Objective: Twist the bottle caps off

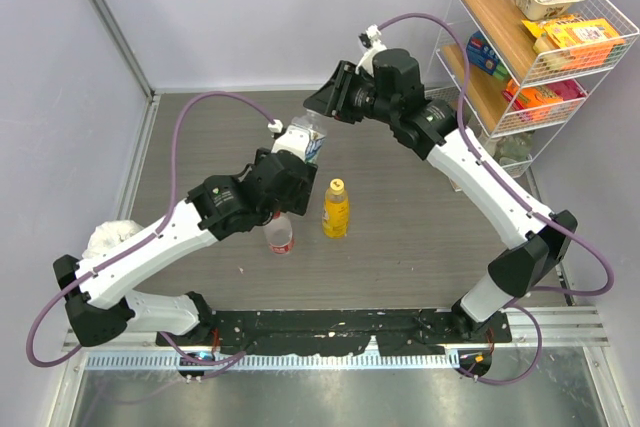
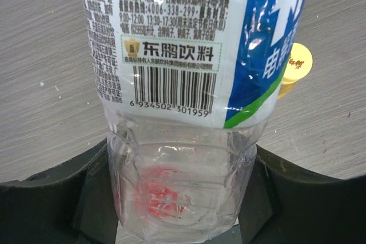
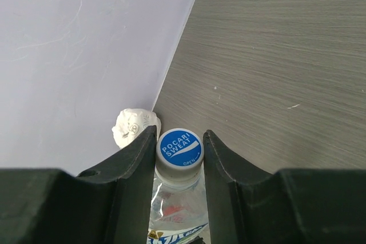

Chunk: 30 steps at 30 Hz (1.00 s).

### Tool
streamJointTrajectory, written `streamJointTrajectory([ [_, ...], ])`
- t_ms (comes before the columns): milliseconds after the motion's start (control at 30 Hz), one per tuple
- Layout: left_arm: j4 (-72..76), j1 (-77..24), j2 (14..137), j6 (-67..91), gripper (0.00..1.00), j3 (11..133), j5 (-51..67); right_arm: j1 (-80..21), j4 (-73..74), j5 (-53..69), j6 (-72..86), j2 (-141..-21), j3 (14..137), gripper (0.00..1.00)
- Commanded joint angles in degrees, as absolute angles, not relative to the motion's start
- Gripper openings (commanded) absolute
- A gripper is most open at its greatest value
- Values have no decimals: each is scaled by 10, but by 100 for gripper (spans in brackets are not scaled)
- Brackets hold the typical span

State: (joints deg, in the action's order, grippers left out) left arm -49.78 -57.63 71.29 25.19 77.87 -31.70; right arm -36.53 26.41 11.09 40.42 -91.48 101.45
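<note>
My left gripper [image 1: 292, 165] is shut on the lower body of the clear bottle with the blue-white label [image 1: 310, 142], holding it off the table and tilted toward the right arm. In the left wrist view that bottle [image 2: 171, 55] fills the frame between the dark jaws of the left gripper [image 2: 180, 198]. My right gripper [image 3: 179, 144] is shut on its white-blue cap [image 3: 179, 148], one finger on each side. The yellow-orange bottle [image 1: 336, 209] stands upright with its yellow cap [image 1: 337, 185] on. Beside it stands the red-labelled bottle [image 1: 281, 237]; its cap is hidden under my left arm.
A white wire rack [image 1: 530, 37] with snack boxes stands at the back right. A crumpled white wad [image 1: 115, 237] lies by the left wall; in the right wrist view the wad [image 3: 134, 127] is just beyond the cap.
</note>
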Motion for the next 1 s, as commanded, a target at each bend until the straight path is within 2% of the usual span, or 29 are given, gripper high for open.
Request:
streamJointTrajectory([
  [0,-481,-579,693,244,0,784,-301,-367,189,150,390,-885,989,2],
  [300,-453,-579,664,244,0,771,-241,-335,4,287,424,-828,879,1],
  [567,-412,-578,635,240,0,746,-175,-293,-232,416,507,-787,789,2],
  [633,-396,-578,628,238,0,736,-149,-284,-307,441,543,-784,779,2],
  [967,-319,-579,589,240,0,707,-57,-277,-475,514,662,-793,772,2],
])
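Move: The cap of the blue-labelled bottle is already pinched between the right fingers, right at that hand's point. The left hand still holds this bottle low on its body, the cap about 11 cm ahead of it, 1 cm right and 12 cm up. On the table, some 17 cm below the left hand, stand the yellow bottle, about 5 cm ahead and 5 cm right, and the red-capped bottle, 2 cm ahead and 4 cm left. The cap, kept pinched in the right hand, is twisted counter-clockwise against the bottle as that hand turns some 45 degrees, rising about 9 cm and drawing back about 7. The left hand keeps its hold on the body and counter-turns it clockwise by roughly 30 degrees, going up with shifts back and to the right. ##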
